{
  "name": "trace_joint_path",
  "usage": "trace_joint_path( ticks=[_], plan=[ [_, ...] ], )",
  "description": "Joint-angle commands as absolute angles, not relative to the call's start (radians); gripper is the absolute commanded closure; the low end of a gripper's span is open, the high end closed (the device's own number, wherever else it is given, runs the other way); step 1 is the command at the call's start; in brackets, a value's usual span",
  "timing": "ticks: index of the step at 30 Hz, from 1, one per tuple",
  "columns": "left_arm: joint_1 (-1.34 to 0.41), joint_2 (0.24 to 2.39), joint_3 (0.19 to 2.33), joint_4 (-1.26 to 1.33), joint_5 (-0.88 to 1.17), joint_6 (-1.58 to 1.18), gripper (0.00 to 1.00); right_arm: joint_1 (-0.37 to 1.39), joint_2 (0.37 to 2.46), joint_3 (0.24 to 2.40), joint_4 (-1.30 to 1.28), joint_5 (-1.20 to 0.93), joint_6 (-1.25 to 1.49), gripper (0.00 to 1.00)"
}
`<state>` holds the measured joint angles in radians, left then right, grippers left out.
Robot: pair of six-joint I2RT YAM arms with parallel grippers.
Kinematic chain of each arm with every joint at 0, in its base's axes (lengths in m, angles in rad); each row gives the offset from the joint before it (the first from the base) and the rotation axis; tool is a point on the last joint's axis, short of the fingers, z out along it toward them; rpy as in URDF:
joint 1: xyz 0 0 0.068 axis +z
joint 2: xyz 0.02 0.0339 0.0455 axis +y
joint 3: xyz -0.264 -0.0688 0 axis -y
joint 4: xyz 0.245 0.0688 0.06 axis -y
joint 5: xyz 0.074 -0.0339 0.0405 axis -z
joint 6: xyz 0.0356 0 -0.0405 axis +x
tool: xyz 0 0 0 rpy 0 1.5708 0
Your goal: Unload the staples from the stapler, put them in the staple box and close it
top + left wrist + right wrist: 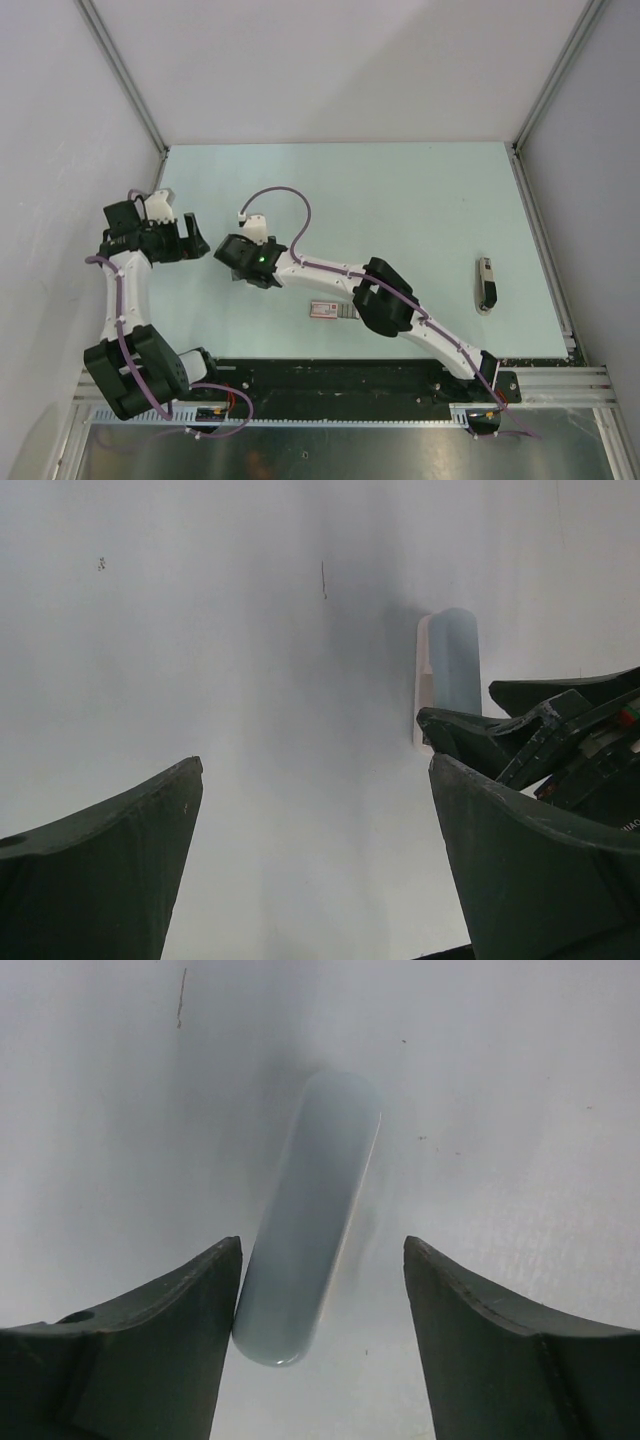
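The stapler (310, 1210) is pale blue and lies flat on the table. In the right wrist view its near end sits between my open fingers, close against the left finger (190, 1300). My right gripper (322, 1245) is open around it and grips nothing. In the left wrist view the stapler (450, 665) lies ahead on the right, with the right gripper's fingers (480, 735) over its near end. My left gripper (315, 765) is open and empty. In the top view both grippers meet at centre-left, the left (195, 240) and the right (230, 258), and the stapler is hidden under them.
A flat red-and-white box with a grey part (331, 310) lies near the front edge, under the right arm. A small dark-and-white object (486, 285) lies at the right. Walls close in the table on the left, back and right.
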<state>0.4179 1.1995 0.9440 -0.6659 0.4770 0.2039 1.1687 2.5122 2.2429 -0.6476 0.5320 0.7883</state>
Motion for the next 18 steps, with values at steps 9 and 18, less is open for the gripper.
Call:
trace_joint_path(
  ticks=[9,18],
  plan=[
    [0.433,1.190,0.933,-0.668,0.528,0.292,0.01,1.144,2.455,2.175,-0.631,0.496,0.810,0.57],
    [0.430,1.198,0.921,-0.666,0.548,0.323,0.00,1.154,2.428,2.183,-0.606,0.490,0.750,0.76]
  ],
)
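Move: The stapler lies almost under my right hand, its middle about 2 cm ahead, 1 cm left and some 3 cm below, slightly askew between the open fingers. From that hand, the red-and-white staple box is roughly 8 cm back and 16 cm right, with the staple strips beside it, also 8 cm back but 21 cm right. From my left hand the stapler is about 3 cm ahead, 11 cm right and 12 cm down. I shut my right fingers, already partly closed, across the sides of the stapler, behind its middle, while sinking about 2 cm and easing slightly to the right. The opening stops on the stapler's width; I then stay there, pinching it with the wrist nearly unturned. ##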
